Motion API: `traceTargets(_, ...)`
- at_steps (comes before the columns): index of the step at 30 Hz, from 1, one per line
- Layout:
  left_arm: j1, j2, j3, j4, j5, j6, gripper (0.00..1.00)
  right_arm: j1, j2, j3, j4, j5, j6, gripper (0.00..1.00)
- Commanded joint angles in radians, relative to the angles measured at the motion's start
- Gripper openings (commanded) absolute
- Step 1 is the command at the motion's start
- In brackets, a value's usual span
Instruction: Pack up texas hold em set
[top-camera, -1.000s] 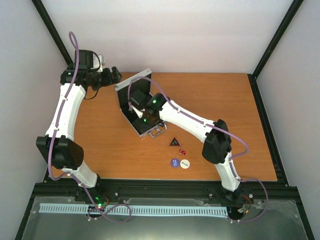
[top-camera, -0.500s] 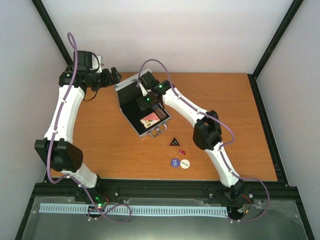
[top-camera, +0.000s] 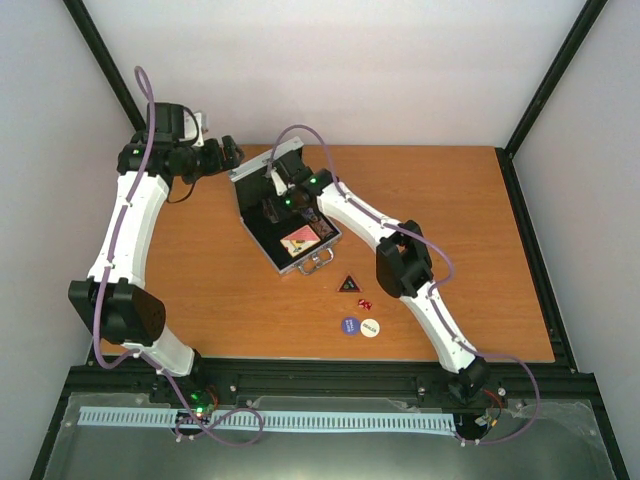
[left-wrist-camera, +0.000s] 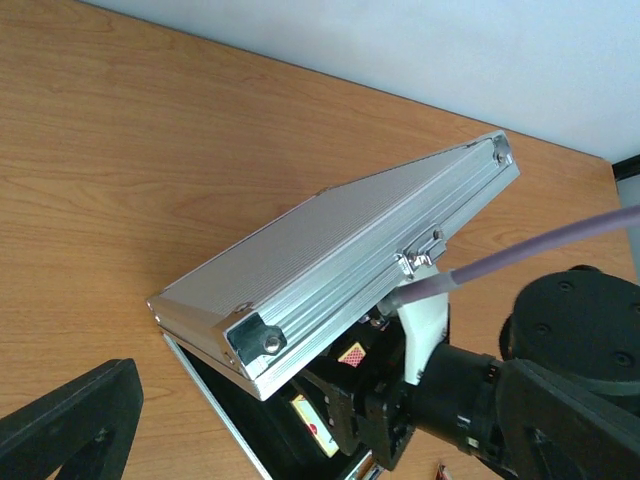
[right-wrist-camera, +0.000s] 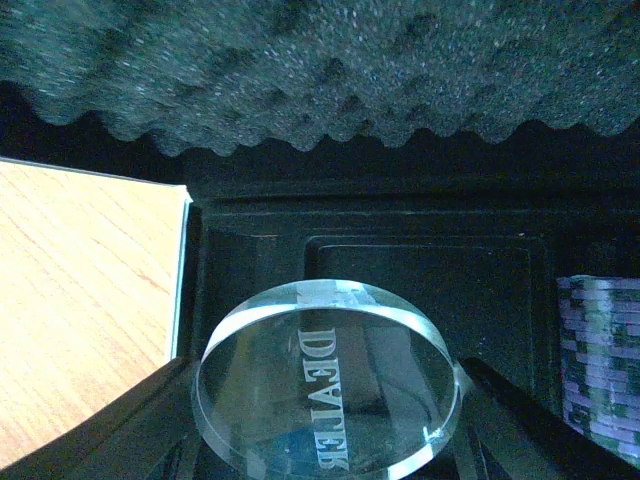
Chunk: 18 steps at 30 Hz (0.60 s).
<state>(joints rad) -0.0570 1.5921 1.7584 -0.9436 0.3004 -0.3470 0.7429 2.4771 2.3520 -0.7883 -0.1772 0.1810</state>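
Observation:
The silver case (top-camera: 312, 262) lies open at the table's back left, its lid (left-wrist-camera: 340, 260) tilted over the base. My right gripper (top-camera: 275, 207) reaches in under the lid, shut on a clear disc (right-wrist-camera: 325, 390) engraved "DEALER", above the black tray (right-wrist-camera: 420, 270). A chip stack (right-wrist-camera: 600, 350) stands in the case to its right. The pink-orange card box (top-camera: 300, 241) lies in the case's front part. My left gripper (top-camera: 228, 154) hovers open by the lid's left corner, holding nothing; both fingers (left-wrist-camera: 70, 425) show. On the table lie a black triangle (top-camera: 348, 284), red dice (top-camera: 364, 303), a blue disc (top-camera: 350, 325) and a white disc (top-camera: 370, 327).
The lid's egg-crate foam (right-wrist-camera: 320, 70) hangs close above my right gripper. The case's carry handle (top-camera: 317, 266) faces the front. My right arm's elbow (top-camera: 400, 265) stands over the table just right of the triangle. Bare wood (top-camera: 460, 220) stretches to the right.
My right gripper has pushed from the case's front deeper in under the lid with the clear disc, uncovering the card box. The left arm has hardly moved.

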Motion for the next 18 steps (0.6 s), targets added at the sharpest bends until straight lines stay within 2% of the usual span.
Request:
traceTargets(1,-0.002,-0.035,-0.004,0.008,0.024,-0.006,1.00,0.003,0.031,0.047,0.071,-0.006,0.000,0.27)
traceTargets(12,-0.001,-0.026,-0.034,0.010,0.036,-0.003,1.00,0.003,0.153,0.133,0.080,0.028,-0.014,0.28)
traceTargets(18,-0.002,-0.014,-0.027,0.007,0.037,0.001,1.00,0.001,0.151,0.100,0.050,0.105,-0.002,0.29)
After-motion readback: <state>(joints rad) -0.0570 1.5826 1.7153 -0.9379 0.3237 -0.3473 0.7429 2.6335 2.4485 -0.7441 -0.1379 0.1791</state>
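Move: In the open case, the right hand holds the clear dealer button above the empty compartment beside the lid, whose floor is about 9 cm below, 3 cm ahead and 2 cm left. The foam-lined lid stands some 8 cm straight ahead at hand height. Purple chips lie level with the hand, 8 cm right and 7 cm below; the card deck is 7 cm back, 6 cm right and 8 cm below. From the left hand, the compartment is about 4 cm ahead, 11 cm right and 29 cm down. Lowering the dealer button towards the empty compartment, the right hand sinks about 5 cm and eases some 2 cm forward, closing on the foam lid. Its fingers keep their pinch on the disc without opening, and the wrist holds nearly the same slant, pointing down and to the left. ##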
